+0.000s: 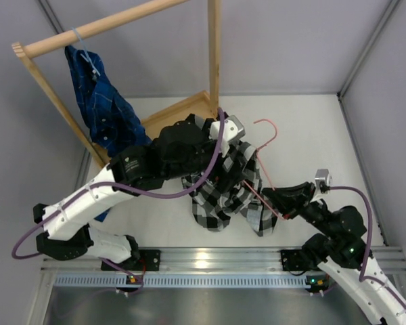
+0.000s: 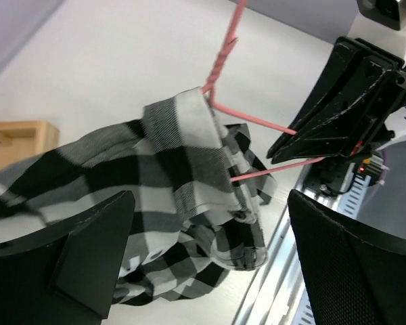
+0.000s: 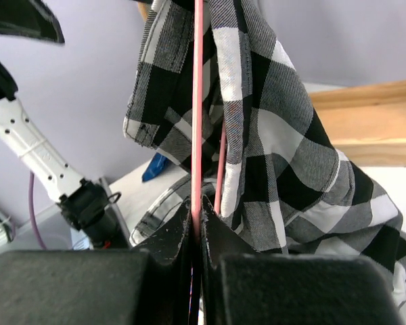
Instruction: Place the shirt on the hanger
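Observation:
The black-and-white checked shirt (image 1: 223, 196) hangs bunched over the pink wire hanger (image 1: 267, 130), above the table's middle. My right gripper (image 1: 272, 198) is shut on the hanger's lower wire; in the right wrist view (image 3: 197, 203) the pink wire (image 3: 197, 101) runs up from between the closed fingers, with the shirt (image 3: 277, 122) draped over it. My left gripper (image 1: 223, 139) is above the shirt's upper end. In the left wrist view it (image 2: 211, 196) is wide open, with the shirt (image 2: 183, 156) and the hanger (image 2: 250, 120) beyond its fingers. I cannot tell whether it touches the fabric.
A wooden clothes rack (image 1: 95, 28) stands at the back left, its base (image 1: 183, 108) on the table. A dark blue plaid shirt (image 1: 98, 101) hangs from it on a pale blue hanger (image 1: 81, 42). A metal rail (image 1: 210, 257) runs along the near edge.

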Available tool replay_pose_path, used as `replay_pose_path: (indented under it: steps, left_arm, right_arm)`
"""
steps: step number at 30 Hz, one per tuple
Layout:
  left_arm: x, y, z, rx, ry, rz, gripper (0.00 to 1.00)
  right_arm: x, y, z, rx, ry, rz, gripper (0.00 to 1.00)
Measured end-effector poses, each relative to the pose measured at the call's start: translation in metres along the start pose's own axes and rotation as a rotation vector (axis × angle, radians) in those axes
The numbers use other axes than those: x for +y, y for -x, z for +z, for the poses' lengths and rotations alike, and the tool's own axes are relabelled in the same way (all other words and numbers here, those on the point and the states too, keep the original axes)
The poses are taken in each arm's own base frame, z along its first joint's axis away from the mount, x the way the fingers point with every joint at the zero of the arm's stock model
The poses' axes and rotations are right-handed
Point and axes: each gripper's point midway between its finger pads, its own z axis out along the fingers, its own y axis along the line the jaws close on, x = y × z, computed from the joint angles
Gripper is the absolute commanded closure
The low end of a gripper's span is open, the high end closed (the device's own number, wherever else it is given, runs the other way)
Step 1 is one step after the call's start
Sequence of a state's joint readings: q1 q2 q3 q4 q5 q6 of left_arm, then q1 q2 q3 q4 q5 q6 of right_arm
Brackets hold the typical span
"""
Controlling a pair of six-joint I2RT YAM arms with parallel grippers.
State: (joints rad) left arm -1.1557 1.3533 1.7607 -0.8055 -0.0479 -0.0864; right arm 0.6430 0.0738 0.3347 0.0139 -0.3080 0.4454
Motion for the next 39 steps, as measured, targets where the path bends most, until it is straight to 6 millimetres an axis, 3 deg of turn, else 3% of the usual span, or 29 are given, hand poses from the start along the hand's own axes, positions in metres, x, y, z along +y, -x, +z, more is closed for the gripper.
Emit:
replay_pose_path:
  steps: [7, 10, 15, 18, 25, 30, 36, 39]
  left_arm:
    - [0.043, 0.034, -0.039, -0.14, 0.194, 0.185, 0.02]
    - [0.053, 0.04, -0.037, -0.146, 0.219, 0.287, 0.02]
    - [0.044, 0.027, -0.017, -0.098, 0.016, 0.463, 0.02]
    - [0.039, 0.017, -0.014, -0.07, -0.128, 0.508, 0.02]
    - [0.012, 0.02, -0.011, -0.078, -0.394, 0.512, 0.08]
    - [-0.01, -0.005, -0.01, -0.012, -0.568, 0.465, 0.25]
    - [-0.019, -0.021, -0.011, 0.036, -0.649, 0.437, 0.28]
    - [-0.023, -0.025, -0.015, 0.044, -0.678, 0.429, 0.43]
  right_arm:
    - [0.0, 0.012, -0.004, -0.067, -0.01, -0.015, 1.0]
    - [0.001, 0.011, -0.003, -0.063, -0.006, -0.015, 1.0]
    - [0.003, 0.009, -0.004, -0.053, 0.007, -0.014, 1.0]
    - [0.008, 0.007, -0.006, -0.038, 0.036, -0.015, 1.0]
    - [0.026, 0.001, -0.01, 0.013, 0.127, -0.025, 1.0]
    - [0.031, -0.004, -0.013, 0.038, 0.162, -0.032, 1.0]
    - [0.041, -0.008, -0.017, 0.072, 0.217, -0.052, 1.0]
    - [0.05, -0.004, -0.021, 0.077, 0.257, -0.068, 1.0]
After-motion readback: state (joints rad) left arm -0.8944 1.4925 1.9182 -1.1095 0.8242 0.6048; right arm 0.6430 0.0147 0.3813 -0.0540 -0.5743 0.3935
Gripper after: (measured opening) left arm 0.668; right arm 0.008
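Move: The shirt's top edge, draped on the hanger, is about 5 cm to the left hand's right, 3 cm ahead and 3 cm lower. The hanger neck stands some 9 cm to that hand's right, 3 cm ahead, about level in height. The right gripper is roughly 13 cm right, 3 cm back and 10 cm below. From the right hand, holding the hanger, the shirt's top edge lies about 8 cm left, 6 cm ahead and 7 cm up. Up, forward and to its left the wide-open left hand first backs off about 8 cm from the shirt, then comes back, down and slightly right, yawing some 45 degrees clockwise and closing partway around the shirt's top edge. Meanwhile the right hand keeps its pinch on the hanger and draws it back about 5 cm, turning it counter-clockwise. ##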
